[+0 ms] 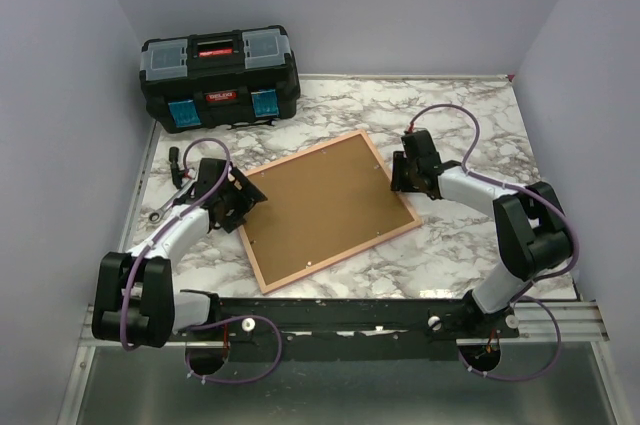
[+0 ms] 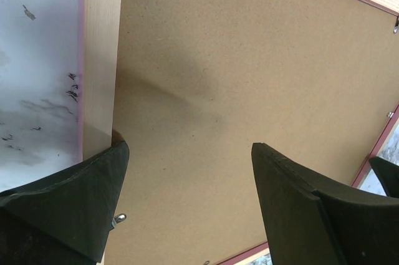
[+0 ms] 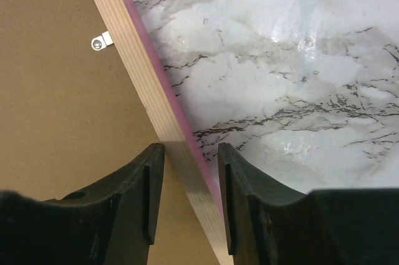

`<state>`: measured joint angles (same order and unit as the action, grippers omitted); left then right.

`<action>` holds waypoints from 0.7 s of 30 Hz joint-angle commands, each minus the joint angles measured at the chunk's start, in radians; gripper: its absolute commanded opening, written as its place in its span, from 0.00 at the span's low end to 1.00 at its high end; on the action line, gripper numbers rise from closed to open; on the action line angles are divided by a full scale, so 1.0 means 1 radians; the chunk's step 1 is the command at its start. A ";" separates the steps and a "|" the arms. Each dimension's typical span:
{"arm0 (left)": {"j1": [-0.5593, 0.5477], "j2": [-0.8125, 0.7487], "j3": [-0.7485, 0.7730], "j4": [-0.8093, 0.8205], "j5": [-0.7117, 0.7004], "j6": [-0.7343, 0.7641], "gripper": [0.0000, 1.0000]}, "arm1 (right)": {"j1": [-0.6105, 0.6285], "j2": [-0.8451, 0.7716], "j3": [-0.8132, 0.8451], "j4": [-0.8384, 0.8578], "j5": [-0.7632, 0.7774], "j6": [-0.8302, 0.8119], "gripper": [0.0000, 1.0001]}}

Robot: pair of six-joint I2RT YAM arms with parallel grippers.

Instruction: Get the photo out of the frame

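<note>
The pink frame (image 1: 344, 257) lies face down on the marble table, its brown backing board (image 1: 325, 207) up. The photo is hidden under that board. My left gripper (image 1: 240, 203) hovers open over the frame's left edge; in the left wrist view one finger sits over the wooden rail (image 2: 100, 59) and the other over the backing (image 2: 249, 59), with the gripper (image 2: 190, 153) holding nothing. My right gripper (image 1: 400, 173) is at the right edge. In the right wrist view the gripper (image 3: 190, 149) straddles the rail (image 3: 134, 47), one finger on the backing side, one on the table side, both closing on it.
A black toolbox (image 1: 220, 80) with blue latches stands at the back left. A wrench (image 1: 160, 213) lies by the left arm. Small metal clips (image 3: 100, 42) hold the backing board along the rail. Bare marble (image 3: 280, 78) lies right of the frame.
</note>
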<state>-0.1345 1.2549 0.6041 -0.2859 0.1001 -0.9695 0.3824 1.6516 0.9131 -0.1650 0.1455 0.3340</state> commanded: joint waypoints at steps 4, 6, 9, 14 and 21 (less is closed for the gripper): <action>0.025 -0.005 0.037 -0.064 -0.007 0.092 0.83 | -0.009 0.020 -0.057 -0.019 -0.024 0.070 0.49; 0.024 -0.035 0.050 -0.068 -0.020 0.119 0.83 | -0.008 0.016 -0.055 -0.035 -0.018 0.075 0.48; 0.025 -0.091 0.067 -0.069 -0.042 0.167 0.83 | -0.008 -0.001 -0.055 -0.061 0.027 0.120 0.42; 0.025 -0.172 0.108 -0.094 -0.092 0.222 0.83 | -0.008 -0.060 -0.081 -0.108 0.083 0.224 0.21; 0.025 -0.172 0.170 -0.080 -0.112 0.239 0.83 | -0.012 -0.154 -0.192 -0.145 0.105 0.403 0.07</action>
<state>-0.1169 1.0805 0.7368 -0.3637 0.0231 -0.7635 0.3847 1.5471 0.7982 -0.2199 0.1711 0.5808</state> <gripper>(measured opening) 0.831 0.255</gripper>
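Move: The frame lies face down, and its right rail passes between the right hand's half-open fingers, about 1 cm below the hand point. A metal clip sits some 4 cm ahead and 3 cm left. The frame's middle is about 16 cm left and 5 cm back. From the left hand, that right rail is about 28 cm right and 5 cm ahead, the left rail only some 3 cm left and level, and the wrench about 14 cm left and 3 cm ahead. The right fingers pinch the frame's right rail after dipping about 1 cm, then drag it back towards the robot, nearly 4 cm of travel in all, the wrist turning some 10 degrees clockwise. The left hand, still wide open, comes away from the left rail and rises about 8 cm with a slight forward-left drift, its fingertips swinging up and outward. ##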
